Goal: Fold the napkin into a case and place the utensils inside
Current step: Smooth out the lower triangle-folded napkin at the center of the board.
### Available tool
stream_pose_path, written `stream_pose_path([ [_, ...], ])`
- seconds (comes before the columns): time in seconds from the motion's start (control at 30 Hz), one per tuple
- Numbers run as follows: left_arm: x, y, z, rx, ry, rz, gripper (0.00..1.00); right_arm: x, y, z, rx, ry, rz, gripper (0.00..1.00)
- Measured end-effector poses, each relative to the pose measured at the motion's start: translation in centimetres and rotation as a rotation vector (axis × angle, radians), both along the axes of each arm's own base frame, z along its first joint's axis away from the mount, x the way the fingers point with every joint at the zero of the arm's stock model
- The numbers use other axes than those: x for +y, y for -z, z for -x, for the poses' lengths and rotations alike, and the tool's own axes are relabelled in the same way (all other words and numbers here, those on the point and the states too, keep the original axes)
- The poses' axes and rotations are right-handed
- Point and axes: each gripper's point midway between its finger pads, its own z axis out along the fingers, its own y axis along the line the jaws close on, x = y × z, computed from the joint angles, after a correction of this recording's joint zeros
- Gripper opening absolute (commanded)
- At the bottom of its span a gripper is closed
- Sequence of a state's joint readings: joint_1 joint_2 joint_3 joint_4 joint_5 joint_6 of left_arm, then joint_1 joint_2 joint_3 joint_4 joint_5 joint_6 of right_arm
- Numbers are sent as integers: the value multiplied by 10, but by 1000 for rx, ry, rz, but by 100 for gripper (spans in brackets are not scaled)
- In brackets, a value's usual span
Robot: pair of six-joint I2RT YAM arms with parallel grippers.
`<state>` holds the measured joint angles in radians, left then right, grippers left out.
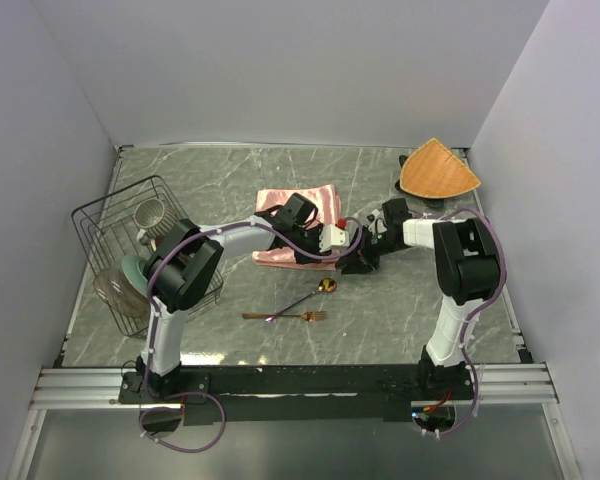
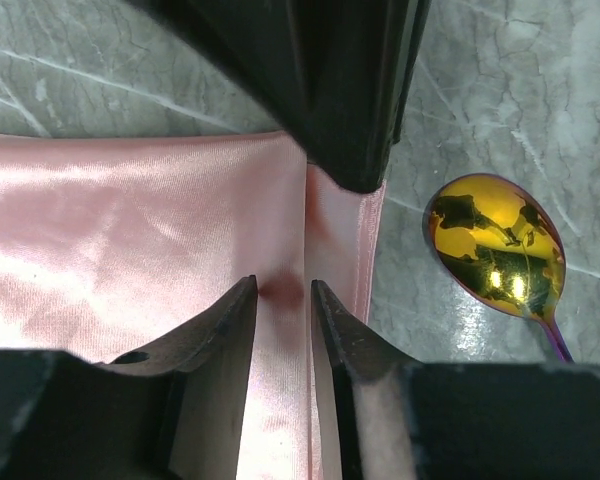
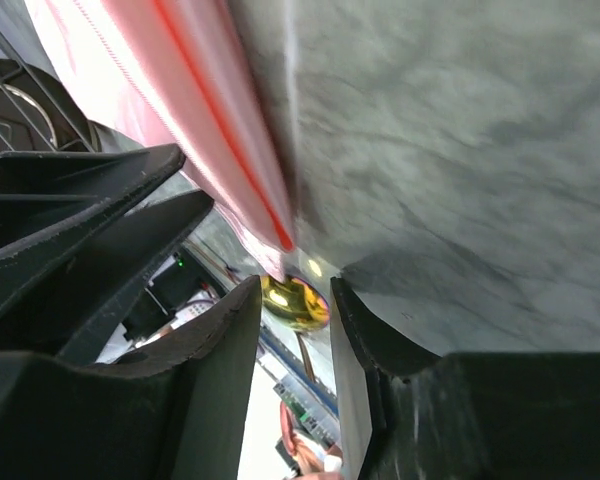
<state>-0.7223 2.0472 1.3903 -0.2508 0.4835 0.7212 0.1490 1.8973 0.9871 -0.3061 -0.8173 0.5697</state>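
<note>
The salmon-pink napkin (image 1: 280,200) lies folded on the marble table, mostly under both wrists. My left gripper (image 1: 332,252) sits low over its right hem. In the left wrist view its jaws (image 2: 283,292) stand narrowly open, with flat cloth (image 2: 130,240) showing in the gap. My right gripper (image 1: 362,258) comes in from the right, and its black fingers (image 2: 340,90) are just short of the napkin's edge. It is open (image 3: 295,290) and holds nothing; the napkin's corner (image 3: 180,90) hangs just past its tips. The gold spoon (image 1: 326,286) (image 2: 495,245) (image 3: 295,302) lies just in front of the napkin, the fork (image 1: 285,317) nearer still.
A black wire rack (image 1: 130,250) with crockery stands at the left, close to the left arm's elbow. An orange-tan fan-shaped mat (image 1: 438,170) lies at the back right corner. White walls close the table on three sides.
</note>
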Motion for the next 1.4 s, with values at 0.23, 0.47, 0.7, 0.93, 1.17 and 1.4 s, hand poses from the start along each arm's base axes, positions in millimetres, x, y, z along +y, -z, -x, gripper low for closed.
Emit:
stream_pose_path([
  [0.23, 1, 0, 0, 0, 2, -1, 27, 14, 2, -5, -15, 9, -12, 31],
  [0.47, 4, 5, 2, -9, 21, -14, 27, 15, 7, -6, -2, 21, 2, 18],
  [0.7, 5, 6, 1, -18, 26, -19, 29, 13, 9, -4, 0, 16, 15, 15],
  [0.93, 6, 9, -3, -26, 25, -22, 3, 12, 10, -3, -2, 6, 24, 6],
  [1.17, 10, 8, -5, -17, 21, -14, 1, 11, 11, -2, -1, -5, 33, 0],
  [1.4, 25, 8, -1, -8, 46, -7, 1, 11, 11, -3, 4, -11, 35, 0],
])
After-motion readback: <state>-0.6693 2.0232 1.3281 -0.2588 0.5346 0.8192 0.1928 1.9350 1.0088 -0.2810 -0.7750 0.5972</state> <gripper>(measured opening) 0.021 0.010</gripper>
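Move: The napkin's upper layer lies just under the left hand, its near edge about 1 cm back and some 2 cm lower; the lower layer's near-right corner is about 3 cm back and 5 cm to this hand's right. From the right hand that corner is about 2 cm to the left, level fore and aft, 2 cm below. The spoon bowl is some 6 cm back and 3 cm right of the left hand, or 4 cm back and 4 cm left of the right hand. The right hand edges about 1.5 cm left to the napkin's near-right corner, then sinks roughly 1 cm while its half-open fingers shut, pinching the lower layer's corner and keeping it there. Beside it the left hand eases down nearly 1 cm, closes its fingers on the upper layer near its front edge, and then drags that layer to the left, ending about 2.5 cm left of its start, with hardly any turn of the wrist. ##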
